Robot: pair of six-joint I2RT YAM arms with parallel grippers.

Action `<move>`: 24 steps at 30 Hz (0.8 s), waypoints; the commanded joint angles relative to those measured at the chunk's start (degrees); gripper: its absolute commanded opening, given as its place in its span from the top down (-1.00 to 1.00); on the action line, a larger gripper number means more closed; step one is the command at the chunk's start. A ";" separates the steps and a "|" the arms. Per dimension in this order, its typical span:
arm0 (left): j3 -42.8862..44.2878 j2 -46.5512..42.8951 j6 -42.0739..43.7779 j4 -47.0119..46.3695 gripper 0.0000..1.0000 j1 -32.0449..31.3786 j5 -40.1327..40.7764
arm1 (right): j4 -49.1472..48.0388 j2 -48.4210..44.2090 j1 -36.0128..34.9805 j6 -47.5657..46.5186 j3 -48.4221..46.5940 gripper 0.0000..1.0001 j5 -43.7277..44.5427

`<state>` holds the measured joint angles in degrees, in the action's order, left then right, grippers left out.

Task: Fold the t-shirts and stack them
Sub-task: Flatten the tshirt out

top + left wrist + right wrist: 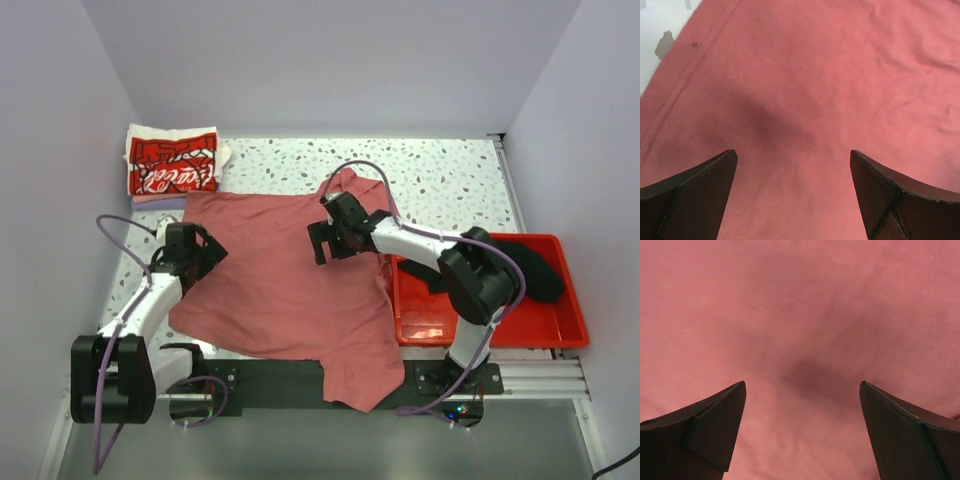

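A dusty-red t-shirt (280, 290) lies spread over the middle of the table, its lower part hanging past the front edge. My left gripper (195, 255) hovers open over the shirt's left side; the left wrist view shows only red cloth (805, 90) and its seam between the wide fingers (705, 190). Over the shirt's upper right part my right gripper (335, 240) is open too, with bare cloth (800, 315) between its fingers (715, 420). A folded stack topped by a white t-shirt with red Coca-Cola print (172, 165) rests at the back left. A black t-shirt (525, 270) lies in the bin.
A red plastic bin (560, 330) stands at the right, next to the red shirt's edge. Speckled tabletop (440, 180) shows at the back right. White walls enclose the table on three sides.
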<state>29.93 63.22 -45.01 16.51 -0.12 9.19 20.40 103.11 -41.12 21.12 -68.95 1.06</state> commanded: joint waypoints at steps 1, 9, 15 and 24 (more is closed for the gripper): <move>-0.31 2.86 -0.60 -4.20 -1.00 -0.06 1.17 | 2.79 4.10 0.08 1.29 -4.00 -0.98 4.03; 4.15 14.46 -0.07 -7.37 -1.00 0.12 5.39 | 4.64 12.72 1.57 0.59 -11.54 -0.98 7.12; 10.57 23.43 0.80 -8.60 -1.00 0.12 6.02 | 4.47 20.02 7.02 -0.64 -19.62 -0.98 1.24; 21.64 33.45 2.30 -8.51 -1.00 1.61 6.36 | 6.67 30.38 10.36 -5.74 -36.59 -0.98 -2.64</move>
<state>48.71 93.95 -43.75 8.10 0.30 15.18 24.53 129.54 -31.03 18.41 -101.78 0.08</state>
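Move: The t-shirt lies spread under both open hands, its cloth roughly 3 cm beneath the fingers. Its middle is about 5 cm back and 15 cm right of the left hand, and some 8 cm back and 8 cm left of the right hand. The folded stack sits around 26 cm ahead of the left hand and 9 cm left; the red bin's middle is about 34 cm right of the right hand and 13 cm back. Down about 3 cm go both hands until their wide-open fingertips press on the t-shirt, then both slide level and forward, away from the table's front edge, dragging the cloth along. The right hand goes farther, some 15 cm against the left's 10, and turns slightly clockwise; the left nears the folded stack. ##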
